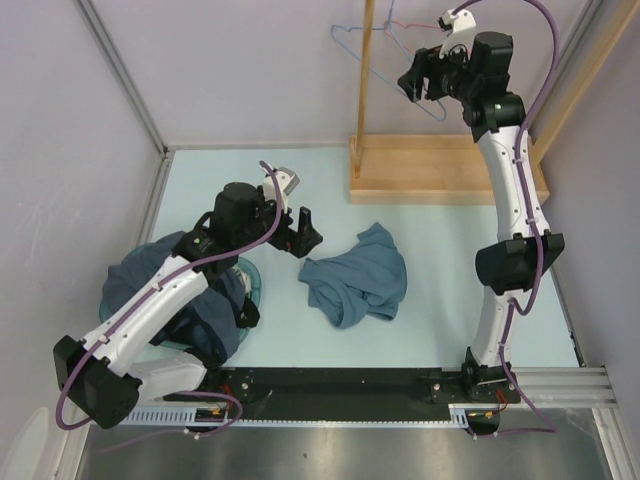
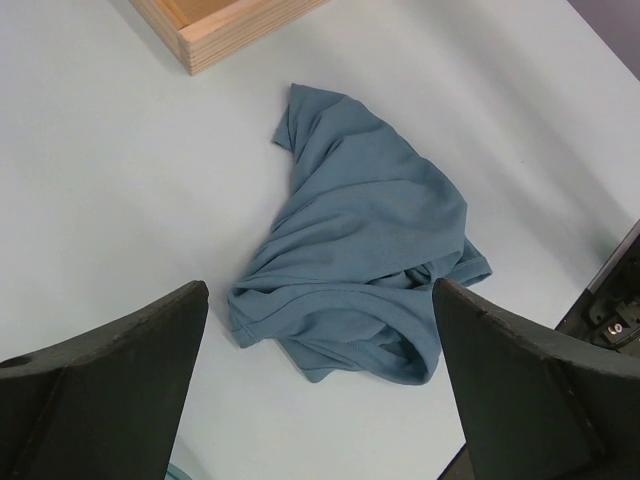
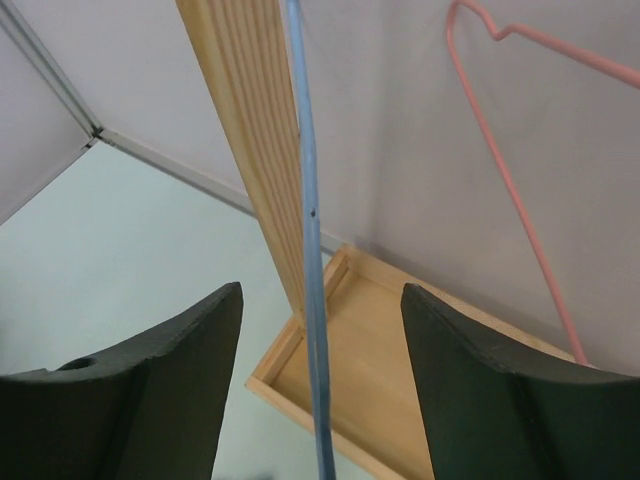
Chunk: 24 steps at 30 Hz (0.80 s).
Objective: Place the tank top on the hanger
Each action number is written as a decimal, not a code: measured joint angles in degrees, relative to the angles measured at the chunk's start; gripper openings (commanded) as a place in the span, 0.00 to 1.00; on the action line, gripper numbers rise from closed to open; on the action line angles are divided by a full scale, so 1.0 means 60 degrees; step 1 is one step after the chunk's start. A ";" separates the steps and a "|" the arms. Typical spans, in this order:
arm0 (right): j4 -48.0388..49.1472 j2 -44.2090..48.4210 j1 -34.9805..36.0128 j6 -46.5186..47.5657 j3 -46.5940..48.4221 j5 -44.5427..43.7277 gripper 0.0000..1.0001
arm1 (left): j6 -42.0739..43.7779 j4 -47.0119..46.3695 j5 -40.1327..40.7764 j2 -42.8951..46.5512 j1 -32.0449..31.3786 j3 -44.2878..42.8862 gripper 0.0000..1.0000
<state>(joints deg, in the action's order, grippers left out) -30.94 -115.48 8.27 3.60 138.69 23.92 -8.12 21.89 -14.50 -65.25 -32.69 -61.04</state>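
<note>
The teal-blue tank top (image 1: 355, 275) lies crumpled on the table between the arms; it also shows in the left wrist view (image 2: 360, 250). My left gripper (image 1: 305, 235) is open and empty, hovering just left of the tank top and level with its far edge. The light-blue hanger (image 1: 438, 115) hangs on the wooden stand at the back. My right gripper (image 1: 415, 80) is raised to it and open. The hanger's blue wire (image 3: 310, 250) runs between the spread jaws (image 3: 320, 400), untouched.
A pink hanger (image 3: 510, 190) hangs right of the blue one. The stand's wooden post (image 3: 250, 130) and base tray (image 1: 445, 170) are at the back. A navy heap of clothes (image 1: 200, 300) in a teal basket (image 1: 252, 285) lies under the left arm.
</note>
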 measured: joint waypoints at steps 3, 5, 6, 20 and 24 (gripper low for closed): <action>-0.0036 0.0000 0.0175 0.0222 0.0000 -0.0197 0.37 | 0.0000 -0.0007 -0.0066 0.0000 0.0000 0.0018 1.00; -0.0084 0.0000 0.0324 0.0390 0.0015 -0.0426 0.36 | -0.0004 -0.0011 -0.0095 0.0000 0.0000 0.0036 0.99; -0.0117 0.0000 0.0404 0.0437 0.0018 -0.0561 0.33 | -0.0004 -0.0011 -0.0120 0.0000 0.0004 0.0040 0.99; -0.0317 0.0015 0.1177 0.0892 0.0197 -0.2805 0.00 | -0.0076 -0.0033 -0.0157 0.0000 0.0007 0.0040 0.99; -0.0353 0.0015 0.1286 0.0798 0.0503 -0.3231 0.00 | -0.0073 -0.0033 -0.0157 -0.0004 0.0007 0.0040 0.99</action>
<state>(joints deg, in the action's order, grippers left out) -33.06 -115.39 15.99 8.38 141.71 4.54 -8.56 21.69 -15.44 -65.28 -32.64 -60.80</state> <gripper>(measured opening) 0.036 0.994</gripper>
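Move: The blue hanger's near arm already runs between my right hand's open fingers, barely 1 cm left of and ahead of their midpoint, at the same height. The rack's upright post is roughly 10 cm left and 7 cm farther out from this hand; the red hanger's middle sits about 7 cm right, 5 cm ahead and 2 cm higher. From my left hand, that blue arm is some 27 cm ahead, 23 cm right and 18 cm up. I shut my right fingers from about three-quarters open onto the blue hanger's near arm, pinching it between the pads while the hand eases about 1.5 cm left. As they close I start swivelling the wrist some 10 degrees clockwise and rolling it slightly; once they have shut, I lift the arm of the hanger by 1.5 cm or so. ##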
